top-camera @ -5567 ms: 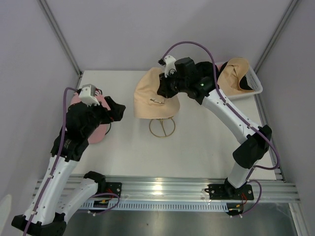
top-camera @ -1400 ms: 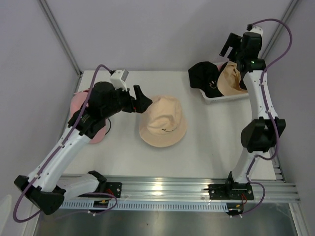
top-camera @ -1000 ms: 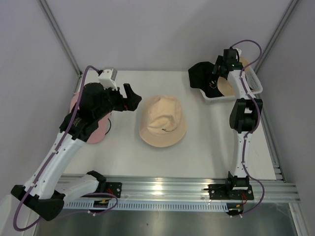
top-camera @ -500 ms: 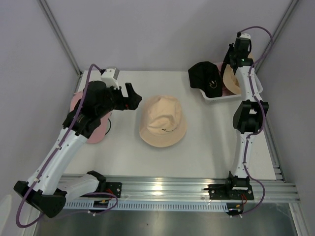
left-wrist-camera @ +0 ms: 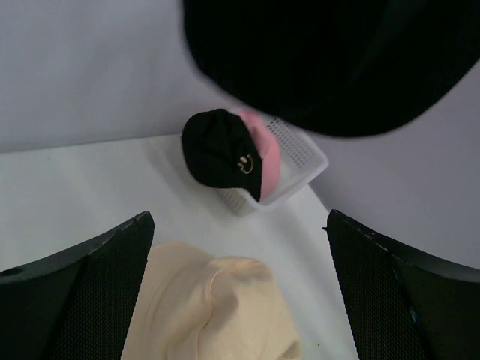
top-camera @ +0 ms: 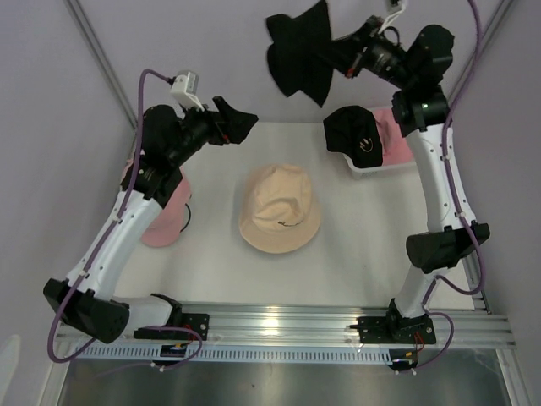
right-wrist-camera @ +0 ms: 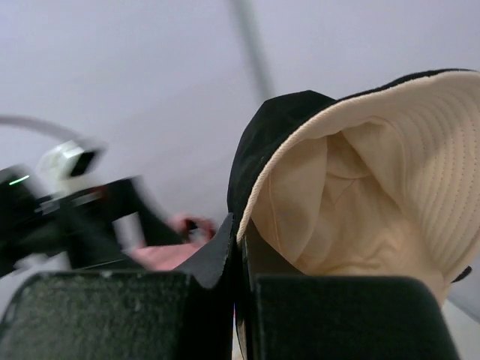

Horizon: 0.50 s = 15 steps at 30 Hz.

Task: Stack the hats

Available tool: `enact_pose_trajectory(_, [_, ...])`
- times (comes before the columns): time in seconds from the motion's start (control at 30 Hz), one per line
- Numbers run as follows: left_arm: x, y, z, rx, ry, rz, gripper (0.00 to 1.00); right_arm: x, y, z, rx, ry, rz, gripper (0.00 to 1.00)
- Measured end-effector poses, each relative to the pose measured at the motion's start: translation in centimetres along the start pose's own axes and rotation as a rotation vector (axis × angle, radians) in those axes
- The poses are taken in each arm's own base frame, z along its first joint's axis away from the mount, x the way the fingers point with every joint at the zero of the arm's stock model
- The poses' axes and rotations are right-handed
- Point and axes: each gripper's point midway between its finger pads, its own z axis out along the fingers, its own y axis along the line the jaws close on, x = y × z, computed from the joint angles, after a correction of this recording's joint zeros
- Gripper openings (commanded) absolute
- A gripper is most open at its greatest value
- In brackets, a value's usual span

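Note:
A tan bucket hat (top-camera: 279, 216) (left-wrist-camera: 210, 307) lies crown up on the table's middle. High above the table's back hangs a black bucket hat (top-camera: 300, 55) (left-wrist-camera: 330, 60) with a cream lining (right-wrist-camera: 352, 187), my right gripper (top-camera: 345, 46) (right-wrist-camera: 240, 251) shut on its brim. A black hat with a small white logo (top-camera: 355, 135) (left-wrist-camera: 221, 150) and a pink hat (top-camera: 397, 145) (left-wrist-camera: 268, 154) sit in the white basket (top-camera: 376, 169) (left-wrist-camera: 300, 154). Another pink cap (top-camera: 165, 222) lies at the left. My left gripper (top-camera: 241, 123) (left-wrist-camera: 240, 285) hovers open behind the tan hat, holding nothing.
The white mesh basket stands at the table's back right corner. Grey walls close in the back and both sides. The left arm's links reach over the pink cap at the left edge.
The right gripper shut on the black, cream-lined hat in the basket and swung it up and left, high above the table. The left gripper rose and moved slightly toward the back.

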Motion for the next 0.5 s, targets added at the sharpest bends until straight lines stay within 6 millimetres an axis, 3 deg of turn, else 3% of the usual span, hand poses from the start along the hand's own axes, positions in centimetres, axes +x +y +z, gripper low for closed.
enact_pose_trajectory(0.07, [-0.5, -1.1, 1.2, 0.081, -0.016, 0.011, 1.00, 1.2, 5.5, 1.5, -0.146, 0.033, 0.001, 0.00])
enact_pose_trajectory(0.13, [-0.9, -2.4, 2.1, 0.177, -0.040, 0.035, 0.99, 2.8, 9.4, 2.4, -0.256, 0.076, 0.020, 0.00])
enact_pose_trajectory(0.23, [-0.5, -4.1, 2.2, 0.310, -0.066, 0.082, 0.99, 5.2, 11.3, 3.3, -0.323, 0.132, 0.072, 0.00])
enact_pose_trajectory(0.3, [0.2, -4.5, 2.0, 0.366, -0.079, 0.117, 0.97, 6.5, 11.6, 3.7, -0.335, 0.161, 0.108, 0.00])
enact_pose_trajectory(0.33, [0.9, -4.5, 1.9, 0.392, -0.082, 0.133, 0.91, 7.3, 11.6, 4.0, -0.337, 0.178, 0.130, 0.00])
enact_pose_trajectory(0.37, [1.5, -4.4, 1.9, 0.404, -0.084, 0.145, 0.72, 8.1, 11.6, 4.2, -0.337, 0.194, 0.153, 0.00])
enact_pose_trajectory(0.43, [2.7, -3.9, 2.0, 0.409, -0.072, 0.161, 0.54, 9.7, 11.3, 4.5, -0.333, 0.223, 0.198, 0.00])
enact_pose_trajectory(0.47, [3.0, -3.7, 2.0, 0.406, -0.068, 0.170, 0.35, 10.4, 11.2, 4.6, -0.332, 0.234, 0.221, 0.00])
enact_pose_trajectory(0.5, [3.2, -3.6, 2.1, 0.406, -0.067, 0.179, 0.23, 11.0, 11.0, 4.7, -0.328, 0.242, 0.244, 0.00])
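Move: The left hand, open and empty, has the raised black bucket hat (tan lining) about 15 cm to its right, 10 cm ahead and 10 cm above. The right hand already pinches that hat's rim; its place to go is above the tan hat on the table, roughly 12 cm left, 8 cm back and 49 cm below. From the right hand, the black cap in the tray is some 15 cm ahead, 13 cm right and 46 cm below. The right arm, keeping its pinch on the rim, swings the black bucket hat about 13 cm left and 8 cm back towards the left hand and the space over the tan hat, turning some 25 degrees counter-clockwise, then sinks about 6 cm while the leftward travel slows. The left hand goes to meet it, about 5 cm right with a small rise and then a dip, turning some 20 degrees clockwise and tipping its fingers up, and late on its jaws close to about half around the hat's near cloth. ##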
